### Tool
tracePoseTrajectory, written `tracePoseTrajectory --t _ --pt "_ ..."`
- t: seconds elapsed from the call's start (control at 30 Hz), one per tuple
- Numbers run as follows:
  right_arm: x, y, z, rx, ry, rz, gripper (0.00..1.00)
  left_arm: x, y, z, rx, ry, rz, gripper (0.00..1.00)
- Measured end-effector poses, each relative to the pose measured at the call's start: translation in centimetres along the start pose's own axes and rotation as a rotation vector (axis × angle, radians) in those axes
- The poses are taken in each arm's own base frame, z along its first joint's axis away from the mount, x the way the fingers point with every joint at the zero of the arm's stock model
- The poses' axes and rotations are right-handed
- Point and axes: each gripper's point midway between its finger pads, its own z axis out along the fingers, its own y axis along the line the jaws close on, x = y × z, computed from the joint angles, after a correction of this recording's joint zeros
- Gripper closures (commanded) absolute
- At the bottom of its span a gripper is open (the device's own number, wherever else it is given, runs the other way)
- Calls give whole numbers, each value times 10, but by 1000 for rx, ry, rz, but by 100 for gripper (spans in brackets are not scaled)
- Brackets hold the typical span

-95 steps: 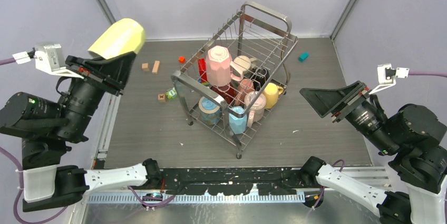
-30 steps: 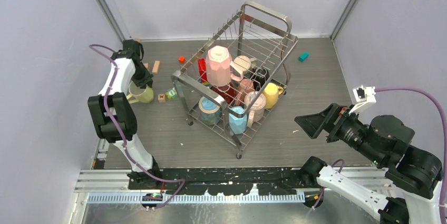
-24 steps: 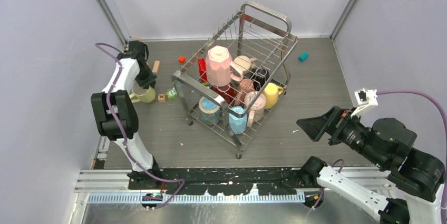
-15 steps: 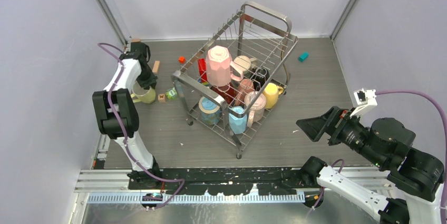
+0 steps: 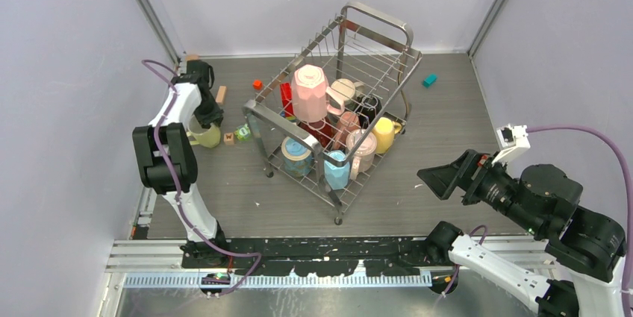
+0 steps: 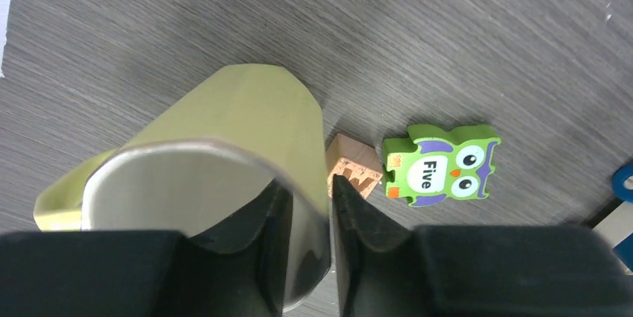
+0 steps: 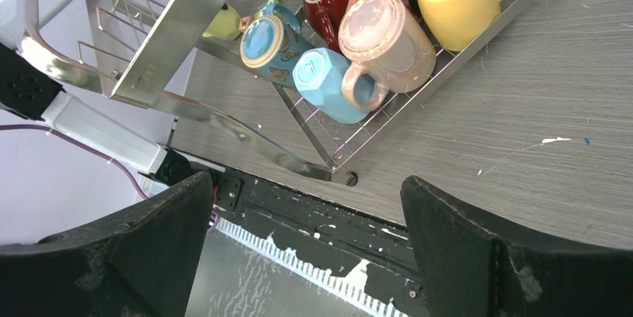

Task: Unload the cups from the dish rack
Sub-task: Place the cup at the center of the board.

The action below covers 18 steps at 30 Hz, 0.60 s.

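Note:
The dish rack (image 5: 377,16), a tall silver wire basket, stands mid-table with several cups in it: a tall pink one (image 5: 310,93), a yellow one (image 5: 384,135), a light blue one (image 5: 336,171), and a blue-and-tan one (image 5: 296,157). A yellow-green cup (image 5: 203,136) stands on the table left of the rack. My left gripper (image 5: 207,118) is opening around its rim wall (image 6: 254,108), one finger inside, one outside. My right gripper (image 5: 438,177) hovers open and empty right of the rack. From the right wrist, the rack (image 7: 179,30) and its cups lie beyond the gripper (image 7: 304,181).
Small toy blocks lie around the yellow-green cup: a green owl block (image 6: 440,164), a wooden letter block (image 6: 354,169) right by my outer finger, wooden pieces (image 5: 220,95) and an orange block (image 5: 257,84). A teal block (image 5: 429,80) lies at the back right. Walls close in on both sides.
The left arm has lowered the yellow-green cup from high at the left onto the table and hardly shifts over the last second. The right gripper has swung lower.

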Motion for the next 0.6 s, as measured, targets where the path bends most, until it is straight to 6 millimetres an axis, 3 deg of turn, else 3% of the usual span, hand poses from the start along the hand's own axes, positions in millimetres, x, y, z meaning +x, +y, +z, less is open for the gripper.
tracePoseTrajectory --t 0.27,0.43,0.6 --pt "5 -4 2 22 29 -8 0 -15 -3 -11 8 -39 2 50" --pt "8 -6 1 34 42 -14 0 -35 -10 -36 42 -105 -6 41" --pt "7 -7 -1 36 42 -14 0 -51 -16 -76 90 -192 -13 29"
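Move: The cup already stands mouth up on the board. My left fingers straddle its right-hand wall at the rim, so its middle is about 4 cm to my left, level fore and aft, and 4 cm below. The letter block stands 4 cm to the right and 7 cm down; the green owl is 8 cm right and 2 cm ahead, the wooden plank 14 cm ahead and 2 cm right, both at board height. From my right hand the cup lies some 60 cm left, 30 cm farther out and 30 cm lower. I spread my left fingers, one inside the cup and one outside, to let go of its wall. Still opening, I draw them up out of and away from the cup, slowly at first and then faster, about 9 cm up with a slight drift forward, the fingertips swinging forward by some 10 degrees. ##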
